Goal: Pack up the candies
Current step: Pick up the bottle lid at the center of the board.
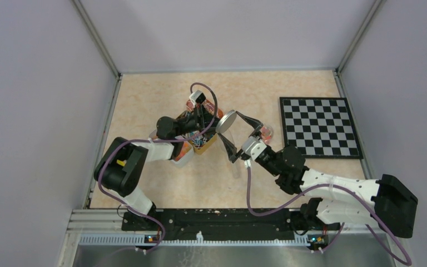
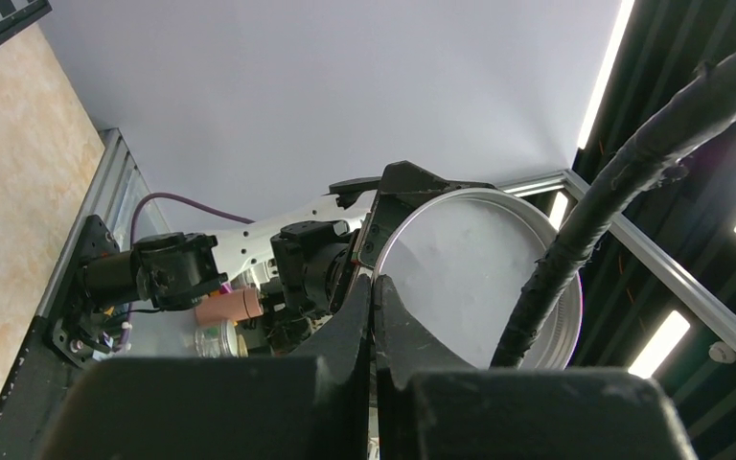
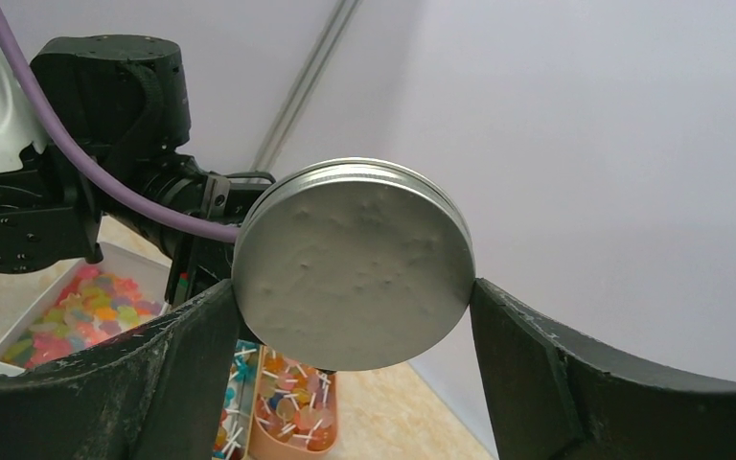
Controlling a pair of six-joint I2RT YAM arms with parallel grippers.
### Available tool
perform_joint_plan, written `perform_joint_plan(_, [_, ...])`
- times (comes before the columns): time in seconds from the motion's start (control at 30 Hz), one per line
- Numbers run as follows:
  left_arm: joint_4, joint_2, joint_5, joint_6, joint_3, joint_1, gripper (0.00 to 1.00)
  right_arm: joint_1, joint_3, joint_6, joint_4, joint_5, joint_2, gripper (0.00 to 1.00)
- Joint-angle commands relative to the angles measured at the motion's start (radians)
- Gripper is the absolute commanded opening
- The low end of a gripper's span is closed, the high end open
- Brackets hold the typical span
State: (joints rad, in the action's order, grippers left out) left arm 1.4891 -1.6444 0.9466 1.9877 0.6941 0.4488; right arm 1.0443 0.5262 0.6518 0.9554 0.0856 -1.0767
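Observation:
A round silver metal lid point(image 1: 226, 120) hangs in the air above the table's middle. My left gripper point(image 2: 374, 284) is shut on its rim, and the lid's hollow inside point(image 2: 465, 273) faces that camera. My right gripper point(image 3: 353, 287) is open, one finger at each side of the lid's dented top point(image 3: 353, 251). The left finger point(image 3: 177, 359) meets the edge and the right finger point(image 3: 537, 359) is at it. A small clear jar with pink-red candies point(image 1: 266, 132) stands just behind my right gripper point(image 1: 234, 132); the single sweets are too small to make out.
Beneath the left arm stand a white tray of mixed coloured sweets point(image 3: 77, 316) and an orange tub of lollipops point(image 3: 292, 398). A black-and-white checkerboard point(image 1: 319, 127) lies at the right. Grey walls close in the table on three sides.

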Motion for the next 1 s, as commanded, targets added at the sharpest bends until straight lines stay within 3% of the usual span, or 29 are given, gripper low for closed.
perform_joint_plan(0.0, [0.040, 0.036, -0.023, -0.009, -0.019, 0.006, 0.03, -0.006, 0.049, -0.008, 0.023, -0.026, -0.005, 0.80])
perform_joint_plan(0.2, [0.023, 0.041, -0.047, -0.019, -0.042, 0.006, 0.31, -0.006, 0.040, -0.032, 0.035, -0.003, -0.008, 0.77])
perform_joint_plan(0.33, [-0.018, 0.061, -0.045, -0.045, -0.034, 0.006, 0.56, -0.006, 0.049, -0.057, 0.017, 0.008, 0.000, 0.76])
perform_joint_plan(0.43, [-0.074, 0.094, -0.077, -0.090, -0.059, 0.003, 0.67, -0.005, 0.054, -0.079, 0.006, 0.031, 0.005, 0.75])
perform_joint_plan(0.53, [-0.189, 0.147, -0.129, -0.174, -0.097, -0.012, 0.81, -0.006, 0.072, -0.117, -0.056, 0.078, 0.019, 0.74])
perform_joint_plan(0.6, [-0.303, 0.193, -0.151, -0.257, -0.105, -0.044, 0.98, -0.007, 0.102, -0.163, -0.157, 0.140, 0.038, 0.74])
perform_joint_plan(0.8, [-0.861, 0.424, -0.214, -0.554, -0.097, -0.272, 0.98, -0.049, 0.200, -0.305, -0.502, 0.327, 0.092, 0.74])
perform_joint_plan(0.9, [-1.101, 0.540, -0.294, -0.794, -0.028, -0.353, 0.98, -0.123, 0.266, -0.460, -0.741, 0.383, 0.103, 0.74])
perform_joint_plan(0.97, [-1.281, 0.538, -0.320, -1.005, 0.098, -0.355, 0.98, -0.176, 0.309, -0.529, -0.883, 0.379, 0.103, 0.74])
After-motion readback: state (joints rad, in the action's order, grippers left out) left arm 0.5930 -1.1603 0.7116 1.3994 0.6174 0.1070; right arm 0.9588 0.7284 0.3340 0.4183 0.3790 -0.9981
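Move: The bottle lid sits upright, its middle about 4 cm to the right of the left gripper, which still pinches it by the edge, and at the right hand point, with the right fingers already spanning it. From the right gripper, the open candy bottle stands some 10 cm ahead, 15 cm right and 28 cm below, and the scoop about 2 cm ahead and 31 cm below. The gold lollipop box lies roughly 11 cm ahead, 10 cm left and 27 cm below the left gripper. Keep the lid between the right fingers and open the left gripper wide to let go of its edge, easing the left down about 1 cm. Then sweep the left away, left and forward some 14 cm over the lollipop box, swinging counter-clockwise. Meanwhile carry the lid about 7 cm forward and right, towards the bottle, tipping the right fingers down and turning them clockwise. ##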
